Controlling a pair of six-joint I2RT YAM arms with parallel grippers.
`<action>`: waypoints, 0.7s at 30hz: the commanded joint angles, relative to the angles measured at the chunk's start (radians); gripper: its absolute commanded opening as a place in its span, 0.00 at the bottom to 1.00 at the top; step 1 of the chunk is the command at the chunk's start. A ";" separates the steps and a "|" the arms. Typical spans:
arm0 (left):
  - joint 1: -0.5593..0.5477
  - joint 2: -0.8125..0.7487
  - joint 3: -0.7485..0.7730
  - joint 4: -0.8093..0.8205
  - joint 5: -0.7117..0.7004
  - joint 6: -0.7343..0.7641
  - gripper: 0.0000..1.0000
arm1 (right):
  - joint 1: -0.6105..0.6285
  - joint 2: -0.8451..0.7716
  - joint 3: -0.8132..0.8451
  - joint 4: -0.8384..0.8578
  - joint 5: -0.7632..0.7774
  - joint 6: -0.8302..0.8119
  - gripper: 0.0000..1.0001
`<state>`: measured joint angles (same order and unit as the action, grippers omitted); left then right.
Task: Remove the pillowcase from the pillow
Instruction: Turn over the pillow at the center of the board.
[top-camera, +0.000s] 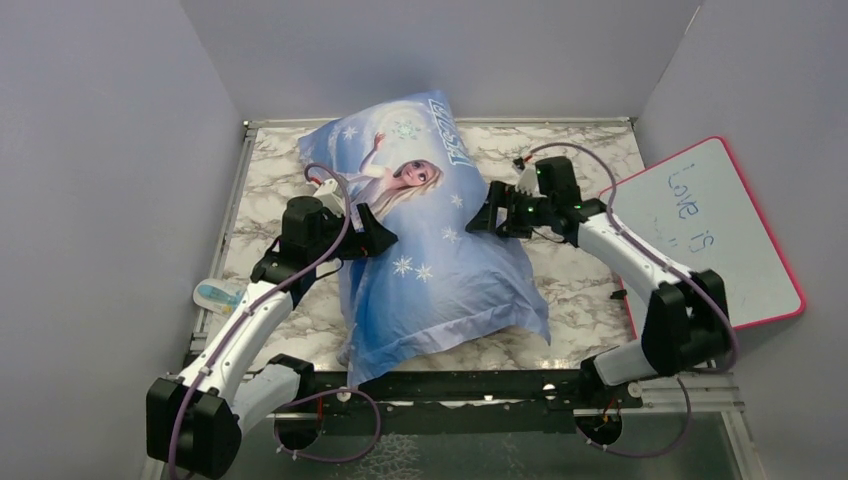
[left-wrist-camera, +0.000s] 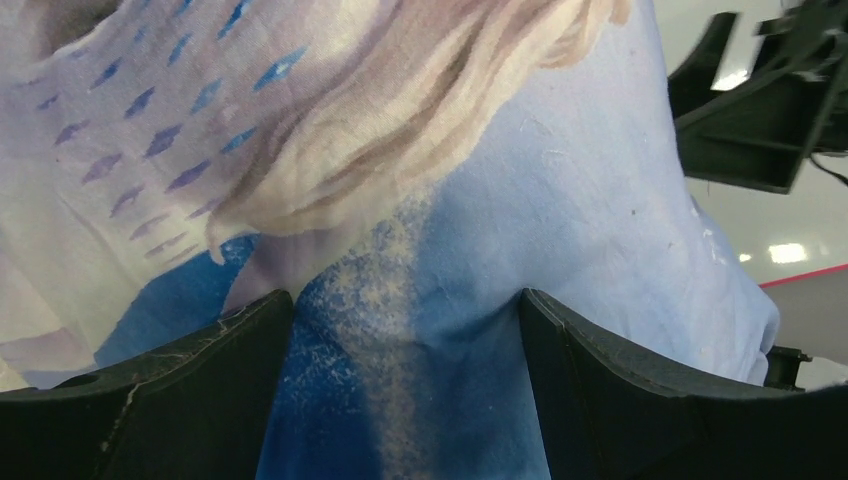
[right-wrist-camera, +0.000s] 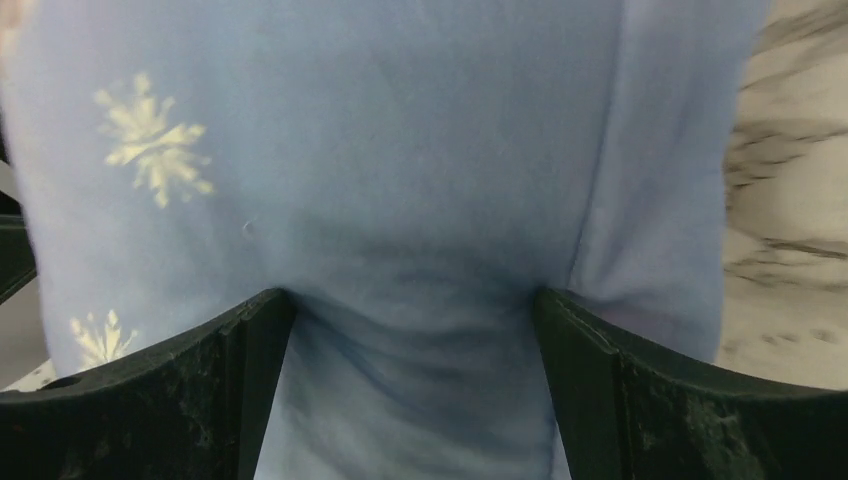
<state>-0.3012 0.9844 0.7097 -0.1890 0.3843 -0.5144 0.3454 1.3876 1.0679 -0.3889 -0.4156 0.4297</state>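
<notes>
The pillowcase (top-camera: 440, 250), blue with a blonde princess and snowflakes, lies diagonally across the marble table (top-camera: 590, 285), plump and filled. The pillow itself is hidden inside it. My left gripper (top-camera: 380, 238) presses into the case's left edge. In the left wrist view its jaws stand wide apart, and printed fabric (left-wrist-camera: 400, 380) bulges between the left gripper's (left-wrist-camera: 405, 300) fingertips. My right gripper (top-camera: 488, 216) pushes into the right edge. Its jaws are also wide, and plain blue cloth (right-wrist-camera: 410, 200) is wrinkled between the right gripper's (right-wrist-camera: 412, 298) tips. Neither pinches a fold.
A pink-framed whiteboard (top-camera: 715, 230) with handwriting leans at the table's right side. A small pale blue object (top-camera: 218, 295) lies at the left edge. Grey walls enclose the table on the left, back and right.
</notes>
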 joint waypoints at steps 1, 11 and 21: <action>-0.001 0.015 -0.054 -0.073 -0.009 0.023 0.85 | 0.012 0.159 -0.141 0.231 -0.498 0.165 0.93; -0.012 0.076 -0.057 -0.043 0.063 0.025 0.81 | 0.032 0.087 -0.098 0.217 -0.392 0.175 0.22; -0.026 0.020 -0.049 -0.048 0.057 -0.005 0.90 | 0.032 -0.124 -0.017 0.127 -0.091 0.164 0.01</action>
<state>-0.2977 1.0286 0.6800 -0.1669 0.3927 -0.4896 0.3614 1.3743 0.9474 -0.1932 -0.6464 0.6113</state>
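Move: The right hand hangs wide open over the pillow's right side, the cloth to pinch lying about 3 cm back, 4 cm left and 5 cm below. The pillow's middle is some 11 cm to its left and 1 cm back; the near hem is about 20 cm back, 6 cm left and 9 cm down. From the open left hand, already on the pillow, that right-side cloth is some 15 cm right and 3 cm back, about 4 cm below. Down, back and left by about 5 cm, the right hand digs its open fingers into the pillow's right side while its wrist rolls and tips down some 25 degrees, then closes fully, pinching a fold, and draws it up about 5 cm. The left hand keeps its open fingertips pressed on the pillow, sinking roughly 2 cm. ##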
